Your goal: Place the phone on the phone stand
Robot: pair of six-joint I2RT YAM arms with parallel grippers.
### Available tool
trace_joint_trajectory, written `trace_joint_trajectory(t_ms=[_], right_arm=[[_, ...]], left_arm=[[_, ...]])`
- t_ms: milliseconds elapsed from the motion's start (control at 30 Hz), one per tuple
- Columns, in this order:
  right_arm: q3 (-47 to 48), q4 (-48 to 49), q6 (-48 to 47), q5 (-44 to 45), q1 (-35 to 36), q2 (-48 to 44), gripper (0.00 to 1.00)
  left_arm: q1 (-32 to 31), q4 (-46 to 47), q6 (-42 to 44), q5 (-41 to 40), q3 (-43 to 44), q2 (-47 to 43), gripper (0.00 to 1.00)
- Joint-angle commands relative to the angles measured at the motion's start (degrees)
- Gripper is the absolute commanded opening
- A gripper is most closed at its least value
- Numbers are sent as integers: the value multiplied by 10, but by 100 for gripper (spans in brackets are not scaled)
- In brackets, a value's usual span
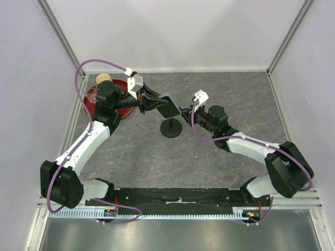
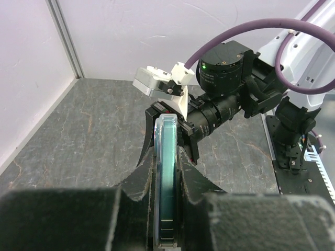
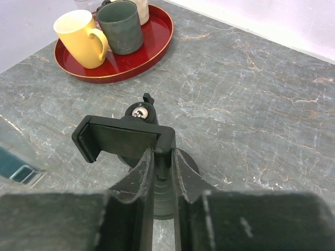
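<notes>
My left gripper is shut on the phone, holding it in the air just left of and above the phone stand. In the left wrist view the phone stands edge-on between the two fingers, pointing at the right gripper. My right gripper is shut on the right end of the stand's clamp bracket. The stand's disc base shows under the fingers. A corner of the phone shows at the left edge of the right wrist view, apart from the bracket.
A red round tray sits at the back left, holding a yellow mug, a dark green mug and other cups. The grey stone-pattern tabletop has white walls on three sides.
</notes>
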Motion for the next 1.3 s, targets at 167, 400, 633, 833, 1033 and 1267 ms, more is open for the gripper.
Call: trace_joint_trajectory(t_ms=[167,400,633,833,1033,1267], right_arm=[[64,-52,-29,-47,-5,20,0],[95,-81,-29,-151,-41,57,0],[120,-103,-28,-239,-58,77,0],[139,-117,-26,-278,-64,96,0],[143,-121,-26,-291,-69,105,0],[126,-103,-15,-250,-69,97,0]], left_arm=[[-1,41,-21,144,67,62,2],[-2,55,-22,178,113,131,2],[-13,109,-54,201,151,206,2],[-22,239,-112,214,157,266,2],[-11,235,-87,211,173,298,2],[3,60,81,148,140,250,2]])
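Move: My left hand already holds the phone by its upper end. The phone stand's holder lies about 3 cm ahead of that hand, 3 cm to its right and some 16 cm below. From my right hand, its nearly shut fingertips at the holder's right end, the holder's middle is about 4 cm left, level ahead and about 1 cm lower; the stand's base is 4 cm left, 2 cm ahead and 18 cm down. The red tray stands roughly 28 cm left of the base and 13 cm farther out. I shut my right fingers on the right end of the holder and keep the pinch, easing about 2 cm forward, then slightly left while turning some 15 degrees counter-clockwise. Meanwhile my left hand, keeping its grip, lowers the phone about 8 cm, carrying it forward and to the right towards the holder's face and turning it some 20 degrees clockwise. ##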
